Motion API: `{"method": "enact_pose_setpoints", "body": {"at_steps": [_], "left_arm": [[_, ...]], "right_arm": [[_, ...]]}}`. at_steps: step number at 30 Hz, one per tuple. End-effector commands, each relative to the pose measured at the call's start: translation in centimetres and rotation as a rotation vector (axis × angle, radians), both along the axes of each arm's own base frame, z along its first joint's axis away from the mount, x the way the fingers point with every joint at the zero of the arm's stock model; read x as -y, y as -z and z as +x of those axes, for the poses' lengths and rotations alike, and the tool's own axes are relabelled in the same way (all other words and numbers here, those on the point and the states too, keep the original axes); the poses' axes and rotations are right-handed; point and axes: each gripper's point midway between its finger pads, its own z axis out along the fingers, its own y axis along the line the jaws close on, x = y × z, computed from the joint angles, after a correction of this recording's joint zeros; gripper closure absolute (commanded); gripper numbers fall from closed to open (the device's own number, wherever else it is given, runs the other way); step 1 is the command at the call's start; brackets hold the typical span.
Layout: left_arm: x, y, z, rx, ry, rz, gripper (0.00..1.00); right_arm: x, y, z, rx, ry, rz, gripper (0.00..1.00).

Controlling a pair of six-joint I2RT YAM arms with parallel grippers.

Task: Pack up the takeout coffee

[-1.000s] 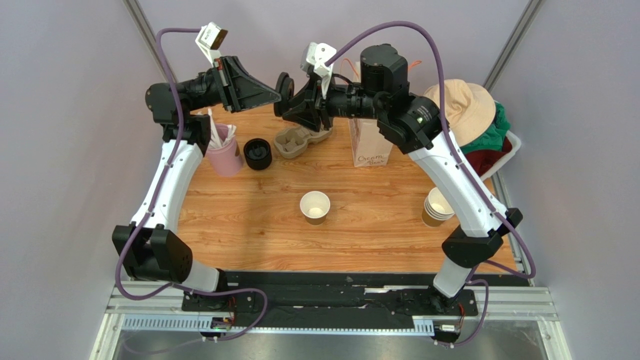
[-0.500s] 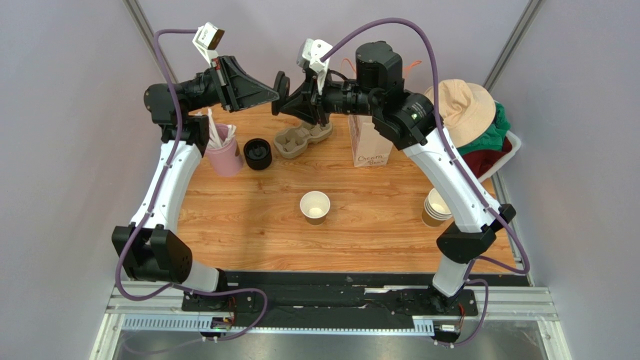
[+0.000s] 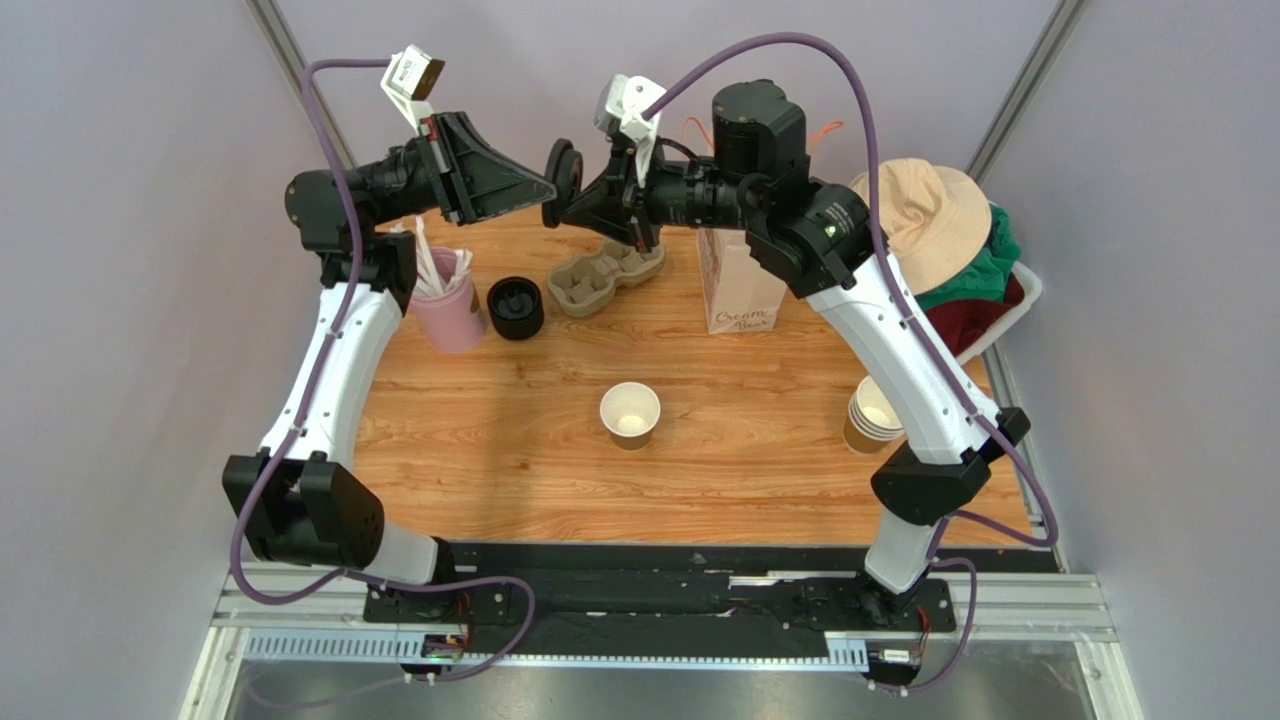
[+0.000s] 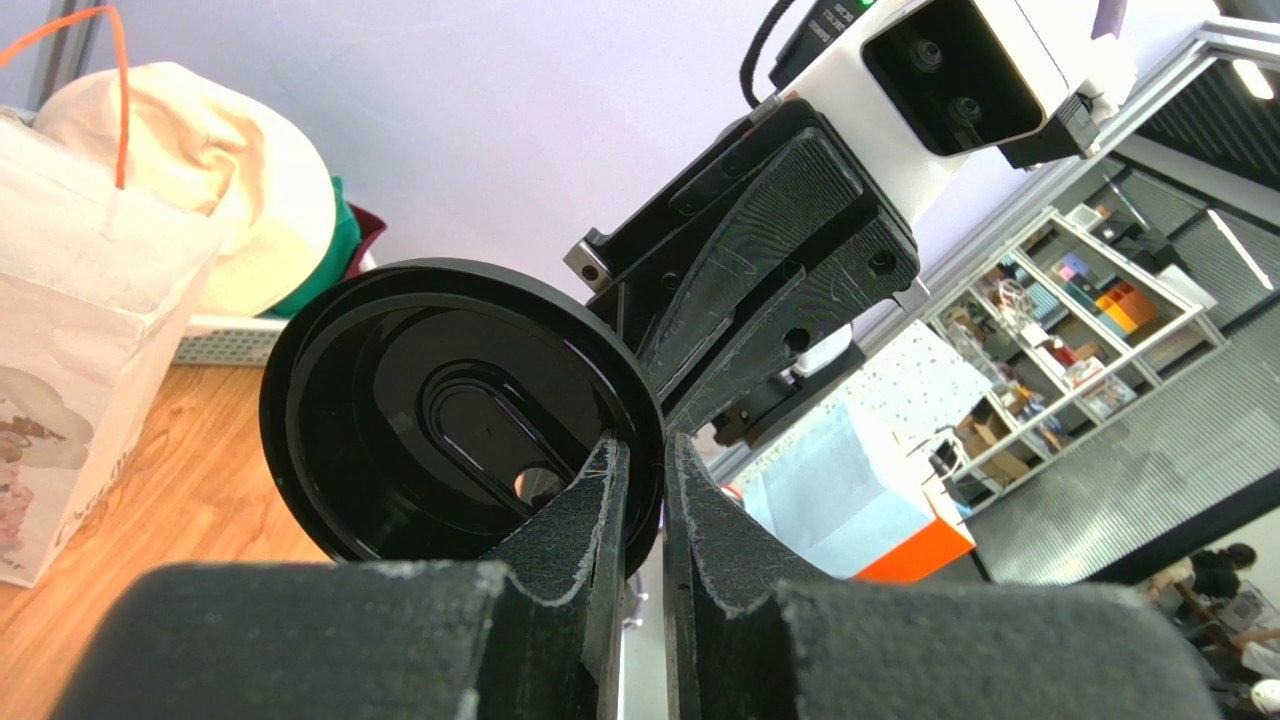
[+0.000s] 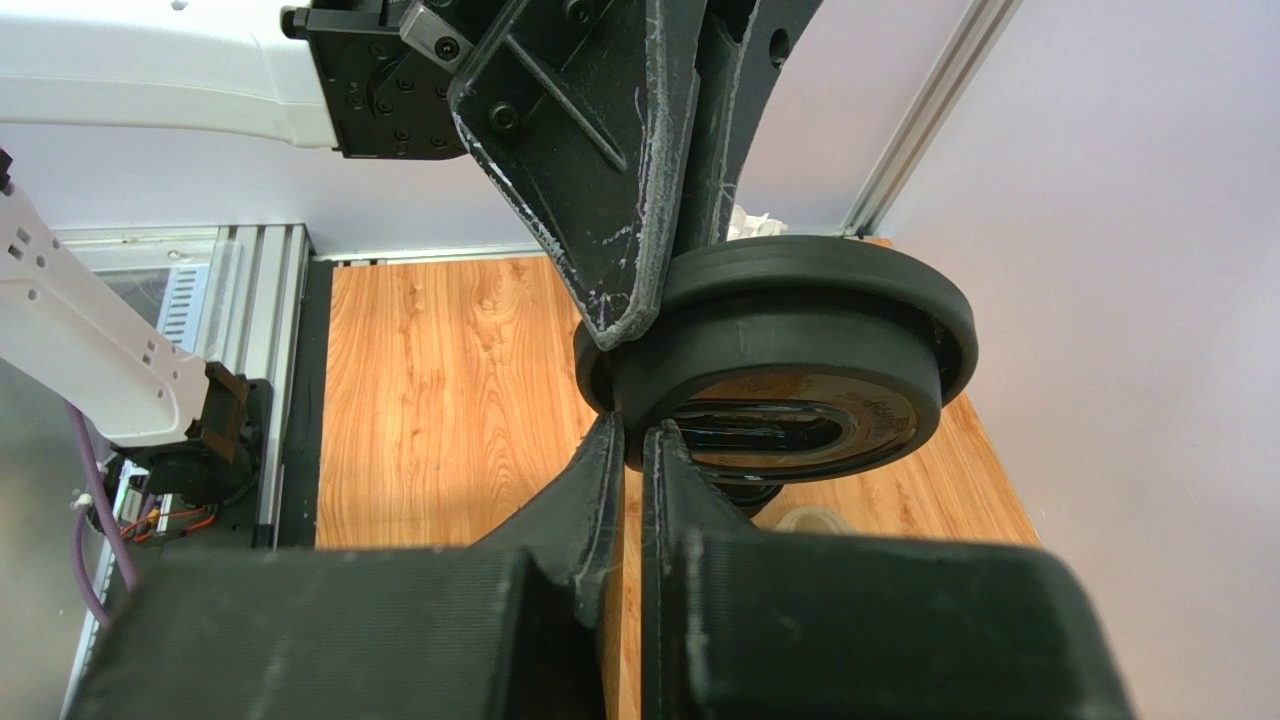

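A black round lid [image 3: 565,162] hangs in the air above the back of the table, held between both grippers. My left gripper [image 3: 550,186] is shut on its rim from the left; the left wrist view shows the lid's underside [image 4: 451,428] and my fingers [image 4: 643,443] pinching the edge. My right gripper [image 3: 583,183] is shut on the rim from the right, with its fingers [image 5: 633,428] clamped on the lid [image 5: 781,353] just below the left gripper's fingers [image 5: 601,225]. The takeout coffee's brown paper cup [image 3: 630,410] stands lidless at mid-table.
A pink cup of white utensils [image 3: 448,312], a pile of black lids [image 3: 516,308] and a cardboard cup carrier [image 3: 604,276] sit at the back. A white paper bag [image 3: 739,285] stands back right. Stacked brown cups [image 3: 875,413] and a beige hat [image 3: 932,218] lie at the right.
My right gripper has closed its fingers onto the lid's rim after shifting slightly left. The left gripper has kept its hold.
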Motion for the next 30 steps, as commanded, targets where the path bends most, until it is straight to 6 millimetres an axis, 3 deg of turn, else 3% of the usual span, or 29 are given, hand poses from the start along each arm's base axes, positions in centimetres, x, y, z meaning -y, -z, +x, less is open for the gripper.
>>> {"method": "enact_pose_setpoints", "body": {"at_steps": [1,2,5,7,8,11,12,14,15,17,22,23,24,25,26,27,30], "left_arm": [[-0.4,-0.5,-0.4,0.03,-0.022,-0.006,0.75],[-0.6,-0.5,-0.3,0.03,-0.03,-0.004,0.6],[-1.6,-0.6,0.3,0.033,-0.06,0.003,0.38],[-2.7,-0.9,0.8,0.049,-0.095,0.015,0.31],[-3.1,-0.9,1.1,0.046,-0.105,0.016,0.27],[-4.4,-0.9,1.7,0.055,-0.147,0.024,0.23],[-4.6,-0.6,1.9,0.052,-0.149,0.032,0.21],[-5.0,0.0,2.2,0.055,-0.155,0.051,0.18],[-5.1,0.7,2.1,0.055,-0.14,0.077,0.17],[-5.6,1.7,2.2,0.067,-0.134,0.121,0.15],[-8.7,4.1,1.9,0.039,-0.207,0.196,0.15],[-9.6,4.7,2.5,0.121,-0.251,0.224,0.15],[-10.3,6.1,2.8,-0.041,-0.279,0.21,0.15],[-11.8,6.4,2.9,-0.054,-0.358,0.225,0.14],[-12.7,6.2,3.3,0.143,-0.439,0.313,0.13],[-13.7,8.6,3.5,-0.037,-0.539,0.358,0.1],[-15.5,10.5,3.4,0.057,-0.688,0.537,0.07]], "right_arm": [[-0.3,-1.7,-1.4,0.045,-0.053,0.036,1.0],[-0.3,-1.3,-1.4,0.04,-0.053,0.03,1.0],[0.1,-0.7,-1.8,0.031,-0.057,0.012,1.0],[0.8,-0.8,-2.5,0.044,-0.059,0.007,1.0],[0.8,0.3,-2.4,0.025,-0.059,-0.014,1.0],[1.5,0.9,-3.1,0.022,-0.056,-0.031,1.0],[1.6,2.3,-2.9,0.004,-0.05,-0.061,1.0],[2.2,2.9,-3.4,0.011,-0.042,-0.086,1.0],[2.6,4.5,-3.3,-0.008,-0.019,-0.132,1.0],[3.4,5.4,-3.7,0.023,-0.014,-0.187,1.0],[6.2,11.0,-5.1,-0.048,-0.011,-0.45,1.0],[6.3,11.9,-5.7,-0.035,-0.032,-0.501,1.0],[7.2,14.1,-6.0,-0.066,-0.024,-0.601,1.0],[7.5,15.2,-6.3,-0.072,-0.033,-0.656,1.0],[7.4,16.3,-7.1,-0.057,-0.065,-0.715,1.0],[7.9,18.1,-7.2,-0.082,-0.061,-0.796,1.0],[7.8,21.1,-8.1,-0.111,-0.101,-0.923,1.0]]}}
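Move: The black lid hangs between both hands, each pinching its rim. The open paper cup it goes to stands about 5 cm back and 5 cm right of the right hand, some 35 cm below. From that hand, the cup tray is 14 cm ahead and 1 cm right, the stacked lids 10 cm ahead and 10 cm left, the paper bag 13 cm ahead and 20 cm right. From the left hand, the cup lies roughly 5 cm back, 7 cm right, 38 cm down. The black lid passes wholly to the right hand: the left fingers open wide, let go of the rim and draw off about 14 cm to the left, also somewhat forward and down, turning counter-clockwise. Keeping its pinch, the right hand then sinks some 16 cm, with a shorter shift back and right towards the open cup, tipping its fingers from level to steeply down. ##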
